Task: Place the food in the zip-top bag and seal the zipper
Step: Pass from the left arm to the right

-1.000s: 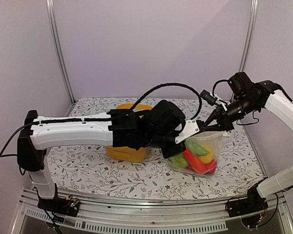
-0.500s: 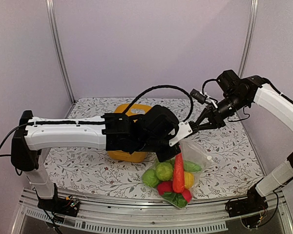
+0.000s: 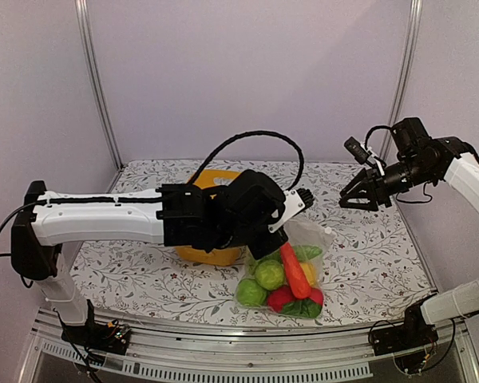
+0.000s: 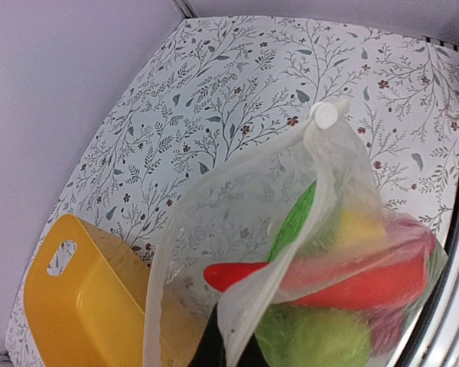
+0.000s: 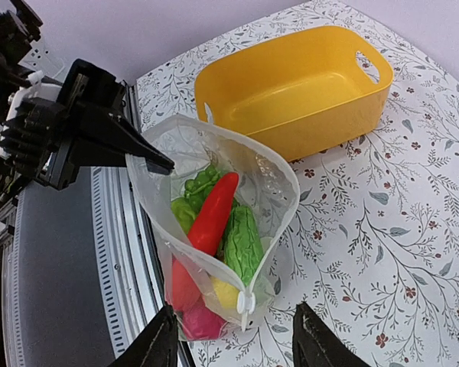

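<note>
The clear zip-top bag hangs from my left gripper, which is shut on its rim near one end of the zipper. In the left wrist view the dark fingertips of the left gripper pinch the bag. The food is inside: a red chili, a green apple and other pieces. From the right wrist the bag's mouth gapes open, with the white zipper slider at its near end. My right gripper is open, apart from the bag, to its right; the right gripper holds nothing.
A yellow basket stands behind my left wrist, and the basket is seen empty from the right wrist. The bag hangs close to the table's metal front rail. A flowered cloth covers the table.
The right gripper opened, let go of the bag and drew back to the right. The bag swung down and now hangs from the left gripper alone.
</note>
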Controlling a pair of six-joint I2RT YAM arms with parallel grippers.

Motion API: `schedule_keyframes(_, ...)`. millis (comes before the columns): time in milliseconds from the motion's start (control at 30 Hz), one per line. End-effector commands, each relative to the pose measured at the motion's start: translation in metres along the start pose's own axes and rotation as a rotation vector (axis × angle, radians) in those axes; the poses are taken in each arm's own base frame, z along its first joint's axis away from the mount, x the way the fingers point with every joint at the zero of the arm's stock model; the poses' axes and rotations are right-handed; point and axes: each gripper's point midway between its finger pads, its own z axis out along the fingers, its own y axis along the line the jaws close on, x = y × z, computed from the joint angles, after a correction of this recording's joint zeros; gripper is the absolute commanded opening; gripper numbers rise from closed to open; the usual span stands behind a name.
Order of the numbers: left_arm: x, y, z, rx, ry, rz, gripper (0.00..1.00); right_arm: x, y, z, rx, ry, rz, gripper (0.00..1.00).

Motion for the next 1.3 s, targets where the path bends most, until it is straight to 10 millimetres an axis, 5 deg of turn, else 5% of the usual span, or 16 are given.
schedule_keyframes(0, -0.008, 0.010, -0.012, -0.032, -0.050, -0.072, 0.00, 0.015, -0.003, 0.012, -0.011, -0.016, -0.026, 0.51)
schedule_keyframes(367, 0.007, 0.003, -0.004, -0.023, -0.014, -0.076, 0.00, 0.040, -0.022, 0.037, -0.007, -0.014, -0.058, 0.49)
schedule_keyframes(1267, 0.007, 0.003, -0.004, -0.027, -0.013, -0.071, 0.00, 0.066, -0.023, 0.066, -0.090, 0.026, -0.061, 0.26)
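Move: The white zipper slider at the bag's near-right mouth corner lies about 8 cm below the open right hand, 3 cm to its left and 1 cm back. The bagged food is some 6 cm back, 16 cm left and 20 cm below; the yellow basket about 10 cm ahead, 34 cm left and 18 cm down. From the left hand the slider lies roughly 12 cm right, 3 cm ahead and 3 cm lower. Right hand sinks about 9 cm to the zipper slider, fingers partly closing; left lowers 1.5 cm, still gripping the bag. ##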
